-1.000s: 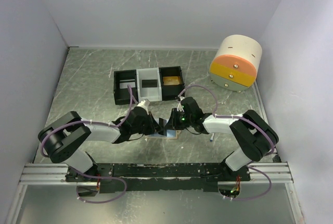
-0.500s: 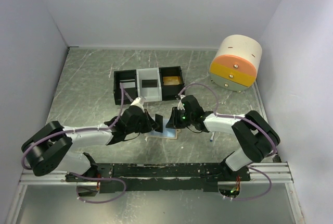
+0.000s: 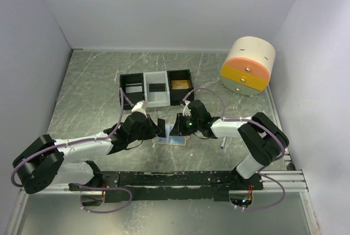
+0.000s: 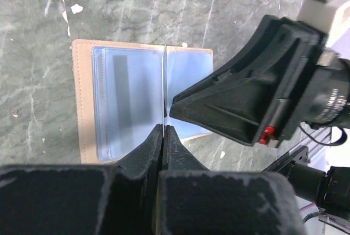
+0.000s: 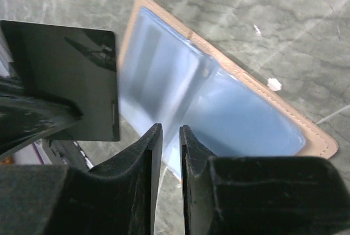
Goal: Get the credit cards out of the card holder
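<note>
The card holder [image 4: 131, 98] lies open and flat on the table, tan-edged with a pale blue inside; it also shows as card holder [image 5: 229, 109] and card holder [image 3: 174, 140]. My left gripper [image 4: 164, 129] is shut on a black credit card [image 5: 60, 79], held upright just above the holder's left half. That card shows edge-on as a thin line [image 4: 164, 82]. My right gripper [image 5: 170, 131] hovers low over the holder's middle, its jaws a narrow gap apart with nothing between them. The two grippers face each other, left gripper [image 3: 158, 128], right gripper [image 3: 177, 128].
A three-compartment black-and-white tray [image 3: 143, 90] sits behind the holder, with a black card [image 3: 157, 88] in the middle part and a golden one [image 3: 179, 84] on the right. A round cream, orange and yellow container [image 3: 249, 66] stands far right.
The left arm has stretched out and its gripper, with the black card, has shifted a little up and left off the holder. The right gripper has crept slightly left over the holder.
</note>
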Controlling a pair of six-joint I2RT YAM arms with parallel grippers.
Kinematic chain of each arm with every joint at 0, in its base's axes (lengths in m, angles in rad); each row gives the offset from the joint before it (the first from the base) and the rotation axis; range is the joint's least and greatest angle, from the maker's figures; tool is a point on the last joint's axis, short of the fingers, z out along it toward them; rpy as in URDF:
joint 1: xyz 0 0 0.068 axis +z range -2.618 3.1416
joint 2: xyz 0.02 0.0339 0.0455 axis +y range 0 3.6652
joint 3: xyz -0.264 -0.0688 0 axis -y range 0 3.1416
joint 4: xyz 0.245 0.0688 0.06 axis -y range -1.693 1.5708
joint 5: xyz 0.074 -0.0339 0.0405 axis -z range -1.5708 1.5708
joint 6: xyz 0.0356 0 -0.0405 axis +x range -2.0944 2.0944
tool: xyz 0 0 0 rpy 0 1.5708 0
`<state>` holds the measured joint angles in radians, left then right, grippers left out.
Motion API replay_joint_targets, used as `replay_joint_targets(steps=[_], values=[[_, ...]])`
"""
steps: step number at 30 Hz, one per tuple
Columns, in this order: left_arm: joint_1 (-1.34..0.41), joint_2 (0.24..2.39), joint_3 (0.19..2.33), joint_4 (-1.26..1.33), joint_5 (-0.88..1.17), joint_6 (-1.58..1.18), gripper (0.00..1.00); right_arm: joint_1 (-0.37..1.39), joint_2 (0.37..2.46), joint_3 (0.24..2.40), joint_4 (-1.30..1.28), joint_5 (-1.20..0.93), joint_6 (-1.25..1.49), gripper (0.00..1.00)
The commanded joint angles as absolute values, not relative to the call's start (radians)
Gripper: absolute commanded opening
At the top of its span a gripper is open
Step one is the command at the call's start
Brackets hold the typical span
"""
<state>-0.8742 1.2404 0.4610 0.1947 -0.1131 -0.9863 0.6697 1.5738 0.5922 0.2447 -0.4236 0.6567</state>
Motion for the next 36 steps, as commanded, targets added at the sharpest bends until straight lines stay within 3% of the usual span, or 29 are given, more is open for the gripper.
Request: replay_joint_targets(steps=[1, 6, 12, 14, 19, 27, 36], values=[[-0.874, 1.227, 0.451, 0.183, -0.146, -0.971, 0.07, 0.671, 1.631, 0.617, 0.225, -0.414, 0.641, 0.2], [-0.872, 1.248, 0.448, 0.201, -0.121, -0.973, 0.07, 0.666, 1.581, 0.632, 0.09, -0.271, 0.6, 0.2], [-0.874, 1.273, 0.429, 0.301, -0.076, -0.969, 0.07, 0.66, 1.5, 0.615, 0.124, -0.324, 0.607, 0.22], [-0.874, 1.29, 0.424, 0.338, -0.059, -0.973, 0.07, 0.66, 1.492, 0.603, 0.162, -0.352, 0.625, 0.34], [-0.872, 1.365, 0.42, 0.4, -0.014, -1.006, 0.07, 0.642, 1.487, 0.553, 0.277, -0.382, 0.706, 0.44], [-0.873, 1.422, 0.356, 0.57, 0.028, -1.085, 0.07, 0.605, 1.551, 0.488, 0.457, -0.546, 0.794, 0.45], [-0.867, 1.442, 0.319, 0.709, 0.06, -1.135, 0.07, 0.603, 1.595, 0.484, 0.476, -0.56, 0.816, 0.45]])
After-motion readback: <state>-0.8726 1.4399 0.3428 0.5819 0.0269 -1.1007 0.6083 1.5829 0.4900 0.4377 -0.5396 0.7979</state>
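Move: Holding the black card in its shut fingertips, the left hand has the right fingertips about 6 cm to its right, level with it and some 4 cm lower. The open card holder's middle lies roughly 5 cm right of the left hand, 0 cm ahead and 7 below; the three-bin tray stands some 22 cm straight ahead, 5 lower. From the right hand the card is about 5 cm left, 1 ahead and 4 above, the holder's middle 1 cm left, 0 ahead, 3 below. Bringing the still-pinched card to the right hand, the left hand pauses, then sinks about 3 cm while shifting some 2.5 cm right and a little back, rolling its left side down about 10 degrees. The right hand dips a centimetre towards the holder, lifts back, spreads its fingers from nearly shut to about half open and waits close over the holder, tipping slightly, its open fingers beside the card. ##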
